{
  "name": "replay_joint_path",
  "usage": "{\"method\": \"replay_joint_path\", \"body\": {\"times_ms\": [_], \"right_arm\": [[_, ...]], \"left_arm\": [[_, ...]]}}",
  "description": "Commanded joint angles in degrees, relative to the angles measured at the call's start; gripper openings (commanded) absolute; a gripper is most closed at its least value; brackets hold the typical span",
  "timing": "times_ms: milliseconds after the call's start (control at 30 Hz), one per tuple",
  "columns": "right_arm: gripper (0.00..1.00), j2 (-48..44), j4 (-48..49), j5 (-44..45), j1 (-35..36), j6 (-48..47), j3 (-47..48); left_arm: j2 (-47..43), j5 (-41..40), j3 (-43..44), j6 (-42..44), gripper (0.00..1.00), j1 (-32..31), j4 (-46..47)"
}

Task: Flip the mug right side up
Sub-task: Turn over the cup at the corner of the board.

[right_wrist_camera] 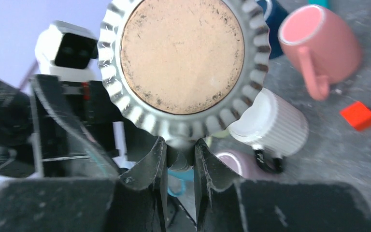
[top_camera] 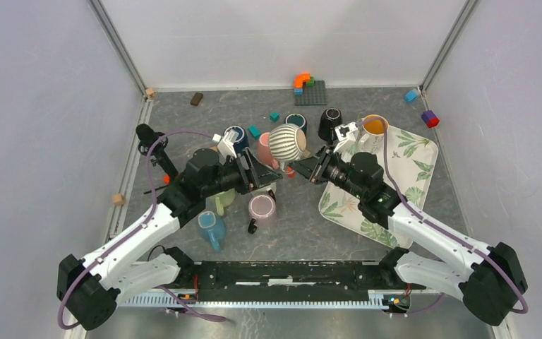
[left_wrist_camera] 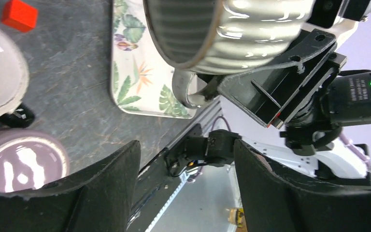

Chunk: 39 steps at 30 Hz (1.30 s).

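The ribbed silver mug (top_camera: 287, 143) hangs in the air above the middle of the table, tipped on its side. My right gripper (top_camera: 298, 168) is shut on its handle (right_wrist_camera: 180, 145), and the mug's tan base (right_wrist_camera: 182, 53) faces the right wrist camera. Its open mouth (left_wrist_camera: 181, 29) points toward my left arm, with the handle (left_wrist_camera: 186, 92) below it. My left gripper (top_camera: 265, 176) sits just left of and below the mug. In the left wrist view the left gripper (left_wrist_camera: 186, 193) stands open, with nothing between its fingers.
Under the arms lie a pink mug (top_camera: 265, 150), a lilac mug (top_camera: 262, 207), a blue mug (top_camera: 210, 227) and a white ribbed mug (right_wrist_camera: 273, 123). A leaf-print tray (top_camera: 409, 162) lies at the right, with a black mug (top_camera: 330, 121) and small blocks behind.
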Motion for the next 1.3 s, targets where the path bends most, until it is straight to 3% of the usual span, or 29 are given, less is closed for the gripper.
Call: {"method": "replay_joint_path", "body": {"times_ms": [0, 267, 600, 933, 1267], "right_arm": [[0.0, 0.03, 20.18, -5.21, -0.52, 7.1, -0.51], [0.0, 0.57, 30.12, -7.13, -0.6, 13.53, -3.29], [0.0, 0.71, 33.62, -7.82, -0.63, 16.19, -4.36], [0.0, 2.62, 38.13, -9.46, -0.54, 19.08, -5.27], [0.0, 2.88, 38.07, -10.68, -0.44, 19.26, -5.59]], "left_arm": [[1.76, 5.85, -1.62, -8.12, 0.73, 0.64, 14.55], [5.02, 7.17, -2.39, -14.0, 0.58, 0.76, 25.95], [6.08, 8.04, -2.83, -15.47, 0.42, 0.79, 30.16], [7.01, 9.37, -3.03, -15.35, 0.33, 0.75, 31.95], [8.5, 9.69, -2.54, -16.15, 0.38, 0.76, 34.7]]}}
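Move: Some 5 cm to the left hand's right, 3 cm ahead and about level with it lies the free part of the striped mug's handle. The mug's body is roughly 6 cm ahead, 5 cm right and 4 cm above. On the table about 20 cm below, the white mug is 5 cm ahead and 2 cm left, the purple mug 2 cm back and 2 cm left. The right hand already pinches this handle, its middle about 1 cm to that hand's left. Rising together, both hands bring the striped mug up about 6 cm, the right keeping its pinch on the handle and rolling it so its own left side lifts some 25 degrees. The left goes up, right and a little forward onto the handle's free part, tilting its fingers upward about 20 degrees and closing from wide open to well under half, one finger on each side of the handle. ##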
